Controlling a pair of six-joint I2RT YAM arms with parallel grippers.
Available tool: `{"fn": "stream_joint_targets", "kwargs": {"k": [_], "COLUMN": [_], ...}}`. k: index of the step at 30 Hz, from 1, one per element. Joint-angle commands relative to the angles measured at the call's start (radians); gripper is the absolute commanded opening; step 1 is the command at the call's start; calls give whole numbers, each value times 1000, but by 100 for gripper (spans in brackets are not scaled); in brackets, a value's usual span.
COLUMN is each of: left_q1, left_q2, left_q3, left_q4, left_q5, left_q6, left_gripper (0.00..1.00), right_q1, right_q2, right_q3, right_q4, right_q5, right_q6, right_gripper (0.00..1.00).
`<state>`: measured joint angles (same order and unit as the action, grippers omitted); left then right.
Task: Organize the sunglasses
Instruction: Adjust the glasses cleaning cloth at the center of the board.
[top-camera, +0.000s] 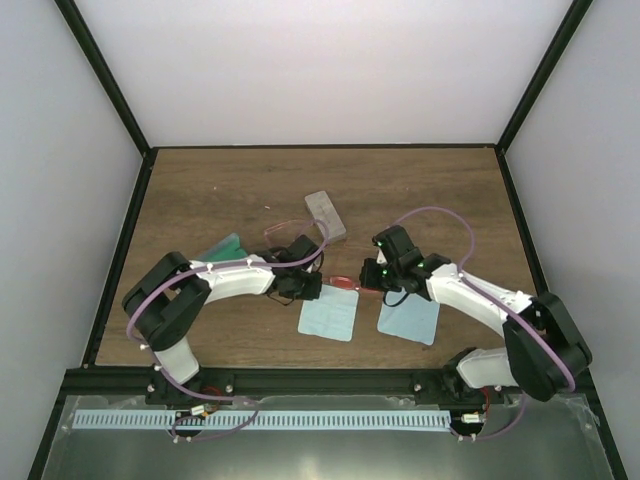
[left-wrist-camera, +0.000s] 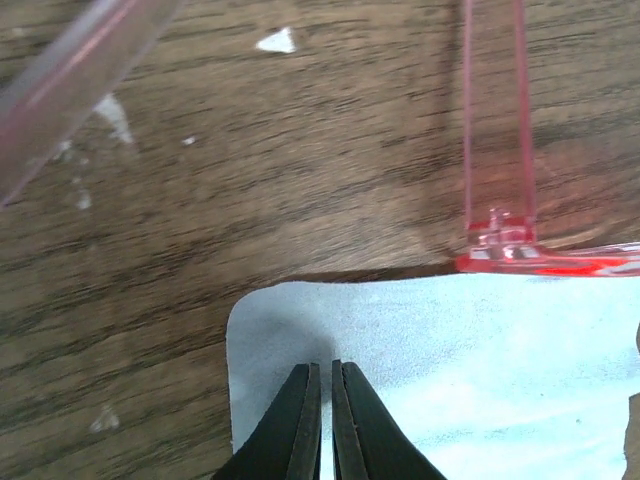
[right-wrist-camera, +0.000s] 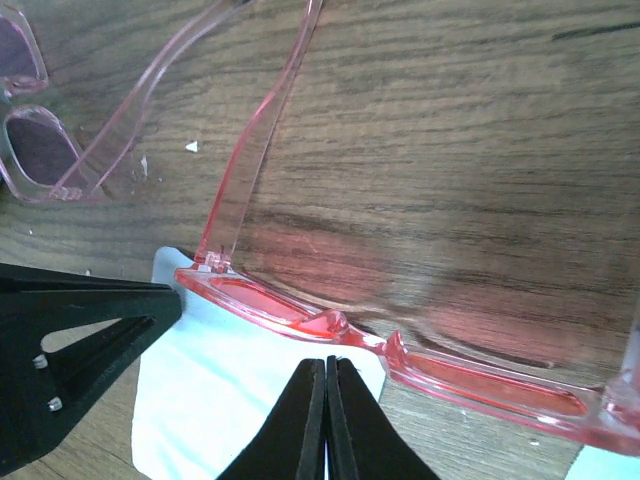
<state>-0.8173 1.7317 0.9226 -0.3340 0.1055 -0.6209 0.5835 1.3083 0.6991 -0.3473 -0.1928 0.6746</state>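
Observation:
Red-framed sunglasses (right-wrist-camera: 300, 312) lie unfolded on the wood, their front along the far edge of a light-blue cloth (right-wrist-camera: 215, 400). In the top view they sit between the two grippers (top-camera: 345, 284). My right gripper (right-wrist-camera: 326, 361) is shut, empty, just short of the bridge. My left gripper (left-wrist-camera: 325, 364) is also shut and hovers over the cloth's corner (left-wrist-camera: 450, 370), left of the red hinge (left-wrist-camera: 500, 236). A second, paler pink pair (right-wrist-camera: 40, 150) lies further back.
A grey oblong case (top-camera: 326, 215) lies behind the grippers. A second light-blue cloth (top-camera: 408, 320) lies under the right arm, and a teal item (top-camera: 222, 247) sits partly hidden behind the left arm. Black frame rails edge the table.

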Motion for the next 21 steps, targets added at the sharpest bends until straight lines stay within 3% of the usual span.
{"fn": "stream_joint_targets", "kwargs": {"k": [1,9,21], "left_q1": [7,7,8], "left_q2": [-12,-46,-60], "left_q3": [-42,-46,-19], "left_q4": [-109,-141,-168], "left_q5": [-79,-101,-123], "left_q6": [-37,-58,-53], "left_gripper": [4,5,28], "right_q1": [26,85,52], "right_q2": [58,157,311], "right_q3": [34,63,153], "right_q4": [50,106,106], "right_q5": [-45,-74,5], "right_q6": [-11,12,-45], "right_gripper": [2,2,3]}}
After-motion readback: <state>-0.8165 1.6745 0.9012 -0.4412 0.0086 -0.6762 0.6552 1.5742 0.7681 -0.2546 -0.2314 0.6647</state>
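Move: The left fingertips are already down on the centre cleaning cloth near its far left corner; its middle lies about 4 cm back and 3 cm to the right. From the right hand that cloth's middle is some 5 cm back, 9 cm left and 7 cm below. The red glasses stand about 3 cm left, 2 cm ahead and 5 cm below it, the second cloth roughly 9 cm right and 6 cm back. The clear sunglasses are about 13 cm ahead of the left hand and 5 cm left. Sliding left about 3 cm at table height, the left hand drags the centre cloth with its fingertips, turning slightly counter-clockwise, and parts its fingers a little over the later half. The right hand, fingers shut, drops about 5 cm and goes 4 cm left towards the cloth's far right corner, easing back and then forward again as it comes up against the near side of the red glasses' frame. ##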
